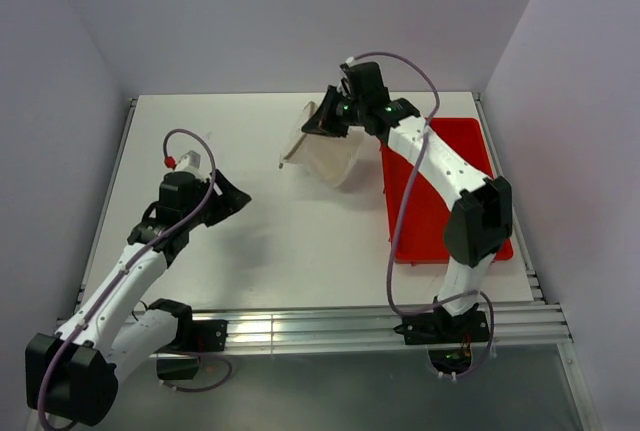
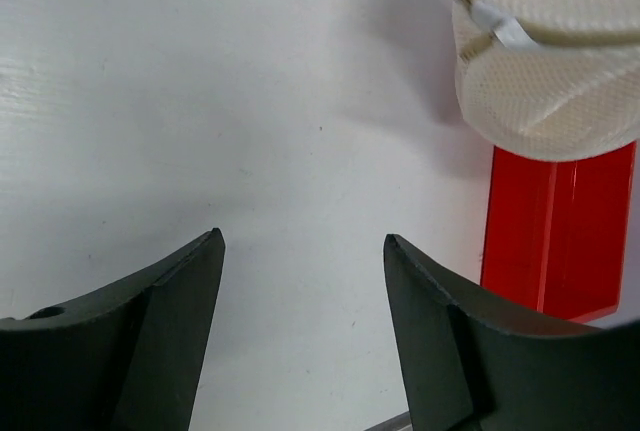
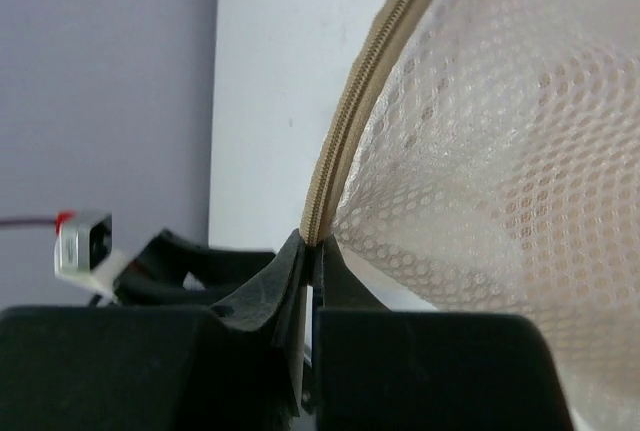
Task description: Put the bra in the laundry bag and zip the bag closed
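The laundry bag (image 1: 330,156), an off-white mesh pouch, hangs tilted above the table's far middle. My right gripper (image 1: 322,123) is shut on its beige zip edge (image 3: 350,131) at the bag's upper left; the mesh (image 3: 480,151) fills the right half of that wrist view beyond the gripper (image 3: 312,246). The bag also shows at the top right of the left wrist view (image 2: 540,51), with its zip and a white tab. The bra does not show on its own; I cannot tell whether it is inside the bag. My left gripper (image 1: 235,199) is open and empty over the bare table (image 2: 300,241), left of the bag.
A red plastic tray (image 1: 425,231) lies on the right of the white table (image 1: 300,241), under the right arm; its edge shows in the left wrist view (image 2: 560,231). Grey walls enclose the table; a metal rail runs along the near edge (image 1: 330,329).
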Motion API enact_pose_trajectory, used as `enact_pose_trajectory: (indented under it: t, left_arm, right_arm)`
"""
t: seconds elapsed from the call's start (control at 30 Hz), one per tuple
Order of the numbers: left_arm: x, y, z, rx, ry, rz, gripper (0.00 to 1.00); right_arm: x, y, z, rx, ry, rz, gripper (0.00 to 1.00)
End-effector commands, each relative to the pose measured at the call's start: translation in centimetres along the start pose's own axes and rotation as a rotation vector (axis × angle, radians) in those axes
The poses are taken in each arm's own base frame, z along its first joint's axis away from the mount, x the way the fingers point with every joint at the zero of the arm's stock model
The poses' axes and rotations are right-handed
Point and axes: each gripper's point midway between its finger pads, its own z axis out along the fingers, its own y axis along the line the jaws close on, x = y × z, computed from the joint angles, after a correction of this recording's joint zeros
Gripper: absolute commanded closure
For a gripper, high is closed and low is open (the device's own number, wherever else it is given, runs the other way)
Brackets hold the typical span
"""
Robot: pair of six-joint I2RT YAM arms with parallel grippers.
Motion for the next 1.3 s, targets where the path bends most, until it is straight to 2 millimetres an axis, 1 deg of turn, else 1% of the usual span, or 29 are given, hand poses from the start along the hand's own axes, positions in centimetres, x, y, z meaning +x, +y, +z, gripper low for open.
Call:
enact_pose_trajectory:
  t: [0.0, 0.03, 0.1, 0.13, 0.2, 0.23, 0.27, 0.3, 0.33, 0.4, 0.43, 0.47, 0.5, 0.53, 0.63, 0.67, 0.7, 0.73, 0.77, 0.83, 0.87, 0.9, 0.97, 1.03, 1.07, 1.13, 1.17, 1.2, 1.27]
  left_arm:
    - [-3.6, -2.6, -2.3, 0.041, -0.113, 0.056, 0.28]
    - [-3.8, -2.7, -2.6, 0.042, -0.119, 0.064, 0.28]
    - [-4.4, -3.0, -3.2, 0.04, -0.136, 0.069, 0.28]
    - [-4.5, -3.1, -3.4, 0.043, -0.14, 0.071, 0.28]
    - [-4.6, -3.3, -3.8, 0.049, -0.149, 0.072, 0.28]
    - [-4.7, -3.4, -3.8, 0.051, -0.149, 0.072, 0.28]
    - [-4.6, -3.4, -3.9, 0.053, -0.148, 0.07, 0.28]
    - [-4.7, -3.4, -3.9, 0.056, -0.149, 0.071, 0.29]
    - [-4.5, -3.5, -3.9, 0.061, -0.143, 0.071, 0.29]
    - [-4.3, -3.4, -3.8, 0.065, -0.141, 0.067, 0.29]
    - [-4.2, -3.6, -3.7, 0.074, -0.137, 0.065, 0.29]
    - [-4.1, -3.4, -3.5, 0.075, -0.132, 0.063, 0.29]
    - [-4.0, -3.5, -3.4, 0.077, -0.13, 0.062, 0.29]
    - [-4.1, -3.6, -3.3, 0.084, -0.131, 0.061, 0.29]
    - [-3.9, -3.8, -2.9, 0.098, -0.117, 0.063, 0.3]
    - [-3.9, -4.0, -3.0, 0.105, -0.113, 0.064, 0.3]
    - [-3.9, -4.0, -3.0, 0.108, -0.117, 0.066, 0.3]
    - [-4.0, -4.2, -3.1, 0.113, -0.12, 0.067, 0.3]
    - [-4.3, -4.4, -3.3, 0.12, -0.13, 0.07, 0.3]
    - [-4.5, -4.7, -3.6, 0.13, -0.14, 0.08, 0.3]
    - [-4.8, -5.1, -3.9, 0.141, -0.149, 0.085, 0.3]
    - [-4.9, -5.2, -4.1, 0.144, -0.154, 0.092, 0.3]
    - [-5.4, -5.8, -4.7, 0.16, -0.166, 0.105, 0.3]
    - [-5.6, -6.4, -5.1, 0.178, -0.164, 0.133, 0.3]
    - [-6.0, -7.0, -5.6, 0.196, -0.175, 0.145, 0.3]
    - [-6.1, -7.4, -6.0, 0.209, -0.173, 0.178, 0.3]
    - [-6.3, -7.7, -6.4, 0.221, -0.185, 0.191, 0.3]
    - [-6.4, -7.9, -6.6, 0.227, -0.189, 0.206, 0.3]
    - [-6.8, -8.3, -7.1, 0.239, -0.203, 0.225, 0.3]
  right_arm:
    - [-2.4, 3.2, 1.3, -0.08, -0.01, 0.013, 1.0]
    - [-3.9, 5.3, 1.0, -0.124, -0.038, 0.014, 1.0]
    - [-4.2, 5.7, 2.5, -0.136, -0.016, 0.035, 1.0]
    - [-4.9, 7.2, 2.2, -0.171, -0.027, 0.038, 1.0]
    - [-5.1, 8.0, 2.6, -0.199, -0.028, 0.061, 1.0]
    - [-4.7, 7.5, 3.0, -0.198, -0.015, 0.076, 1.0]
    - [-4.9, 8.1, 2.6, -0.225, -0.034, 0.07, 1.0]
    - [-4.6, 7.9, 2.6, -0.226, -0.031, 0.083, 1.0]
    - [-3.0, 5.9, 3.6, -0.184, -0.004, 0.11, 1.0]
    - [-2.4, 5.2, 3.0, -0.19, -0.029, 0.115, 1.0]
    - [0.5, 1.7, 4.2, -0.126, 0.011, 0.151, 0.97]
    - [1.0, 1.2, 3.5, -0.125, -0.011, 0.15, 0.81]
    - [1.5, 0.8, 3.8, -0.144, -0.027, 0.148, 0.7]
    - [3.9, -1.7, 4.5, -0.104, 0.012, 0.164, 0.57]
    - [6.3, -4.2, 4.8, -0.078, 0.048, 0.141, 0.23]
    - [6.2, -3.6, 3.8, -0.098, 0.024, 0.118, 0.0]
    - [6.7, -4.7, 3.5, -0.07, 0.011, 0.103, 0.0]
    - [6.4, -4.5, 2.8, -0.07, -0.016, 0.082, 0.0]
    - [5.6, -3.3, 0.9, -0.084, -0.057, 0.052, 0.0]
    - [4.6, -3.3, -0.8, -0.049, -0.127, 0.0, 0.0]
    - [3.8, -1.8, -3.1, -0.077, -0.181, -0.028, 0.0]
    - [3.4, -2.3, -4.0, -0.042, -0.216, -0.047, 0.0]
    - [2.4, -0.7, -7.4, -0.063, -0.298, -0.084, 0.0]
    - [2.2, -1.4, -9.1, -0.022, -0.349, -0.115, 0.0]
    - [2.0, -0.9, -10.9, -0.028, -0.393, -0.133, 0.0]
    - [2.4, -2.4, -11.9, 0.025, -0.423, -0.159, 0.0]
    - [1.9, -2.7, -13.5, 0.048, -0.487, -0.165, 0.0]
    - [2.3, -4.0, -13.8, 0.083, -0.502, -0.178, 0.0]
    - [1.8, -4.6, -16.0, 0.114, -0.587, -0.181, 0.0]
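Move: The right hand holds the laundry bag by its zip edge; the bag's middle hangs roughly 6 cm below, 4 cm right and 2 cm back. The clear table spot it is going to is about 8 cm left, 1 cm back and 25 cm below. The red tray's middle is some 29 cm right, 3 cm back and 23 cm down. From the left hand, open and empty, that spot is about 10 cm ahead, 9 cm right and 14 cm down. Forward and left about 5 cm each with the bag still pinched, the right hand then reverses, sweeping down about 17 cm and back 10 cm while its fingers spread wide and let go. Emptied, it climbs steeply and withdraws right and back, away from the bag, its fingertips tilting up sharply. The open left hand rises about 9 cm. ##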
